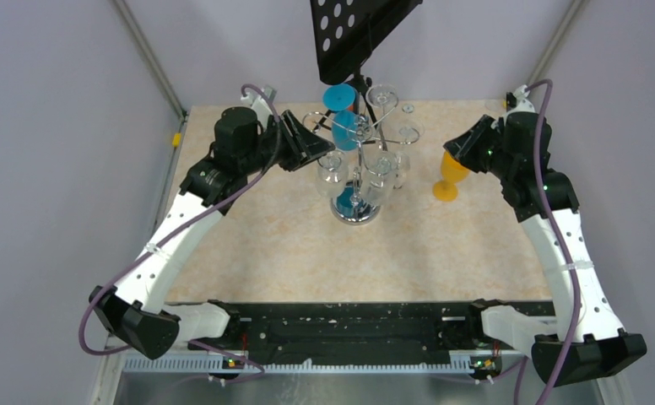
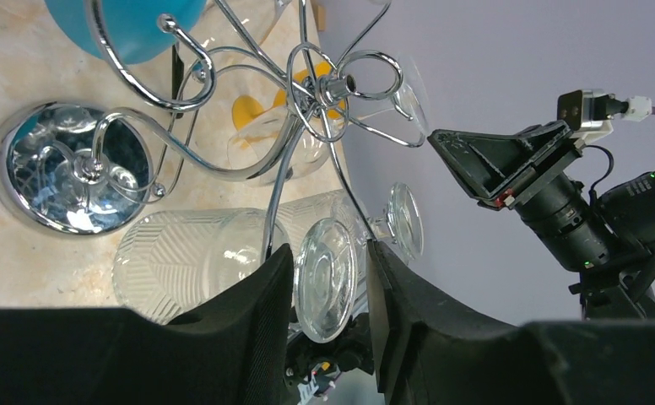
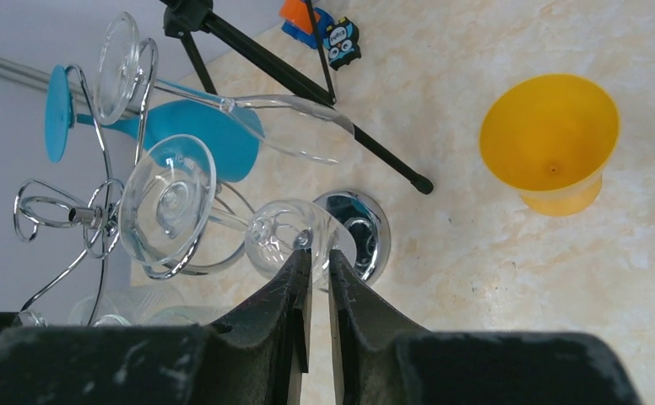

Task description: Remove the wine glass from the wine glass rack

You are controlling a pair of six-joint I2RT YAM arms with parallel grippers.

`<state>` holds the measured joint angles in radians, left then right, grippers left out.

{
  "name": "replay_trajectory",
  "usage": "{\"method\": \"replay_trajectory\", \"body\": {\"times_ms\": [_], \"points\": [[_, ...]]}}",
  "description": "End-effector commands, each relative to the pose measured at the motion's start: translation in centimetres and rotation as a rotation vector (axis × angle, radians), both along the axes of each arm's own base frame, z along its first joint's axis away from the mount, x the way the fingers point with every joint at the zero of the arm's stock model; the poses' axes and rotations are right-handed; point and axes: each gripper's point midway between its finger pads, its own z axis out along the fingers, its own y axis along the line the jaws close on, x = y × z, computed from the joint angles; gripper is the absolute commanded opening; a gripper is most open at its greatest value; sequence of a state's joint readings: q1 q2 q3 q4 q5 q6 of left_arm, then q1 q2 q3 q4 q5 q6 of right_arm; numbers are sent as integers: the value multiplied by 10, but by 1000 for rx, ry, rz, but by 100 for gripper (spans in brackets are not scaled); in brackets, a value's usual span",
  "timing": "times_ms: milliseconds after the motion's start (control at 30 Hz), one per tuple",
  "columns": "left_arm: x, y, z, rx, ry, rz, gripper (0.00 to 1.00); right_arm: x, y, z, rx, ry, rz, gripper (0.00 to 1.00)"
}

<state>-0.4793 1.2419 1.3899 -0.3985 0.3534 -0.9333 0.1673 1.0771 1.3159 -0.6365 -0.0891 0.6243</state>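
The wine glass rack, chrome wire with curly arms and a round mirrored base, stands at the back middle of the table. Clear glasses and a blue one hang from it upside down. My left gripper is at its left side. In the left wrist view its jaws stand on either side of the round foot of a ribbed clear wine glass, still part open. The right gripper hovers apart from the rack, beside the yellow cup. Its fingers are nearly together with nothing between them.
A yellow cup stands upright on the table right of the rack. A black tripod stand with a perforated plate rises behind the rack, its legs spread on the table. A blue glass hangs on the rack's far side.
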Motion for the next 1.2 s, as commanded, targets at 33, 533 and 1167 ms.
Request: {"method": "replay_trajectory", "body": {"times_ms": [33, 533, 1167], "points": [[-7, -3, 11, 18, 6, -17, 42, -6, -3, 10, -11, -40, 4, 15], [-31, -9, 16, -29, 122, -82, 35, -10, -2, 6, -2, -33, 9, 15], [-17, -5, -4, -232, 302, 97, 13, -20, -6, 5, -3, -44, -6, 15]]}}
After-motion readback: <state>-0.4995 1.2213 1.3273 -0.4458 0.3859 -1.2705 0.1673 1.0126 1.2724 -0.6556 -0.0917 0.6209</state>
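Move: The left hand is about to close on the foot of the upside-down clear wine glass on the near left of the rack. The foot's middle is about 2 cm to its right, 1 cm back and 1 cm lower. The rack hub is some 7 cm right and 3 cm ahead; the blue glass's foot about 9 cm ahead and 2 cm right, both near finger height. From the right hand, the clear foot lies roughly 23 cm left, 2 cm back and 2 cm up. The left fingers close from a middling gap to a narrow one over the rim of the clear glass's foot, one pad on each side of the disc. To get there the hand draws back and sinks, about 2 cm each, edging slightly right, while the wrist rolls some 20 degrees counter-clockwise as seen from behind the hand, bringing the finger gap into line with the disc. ##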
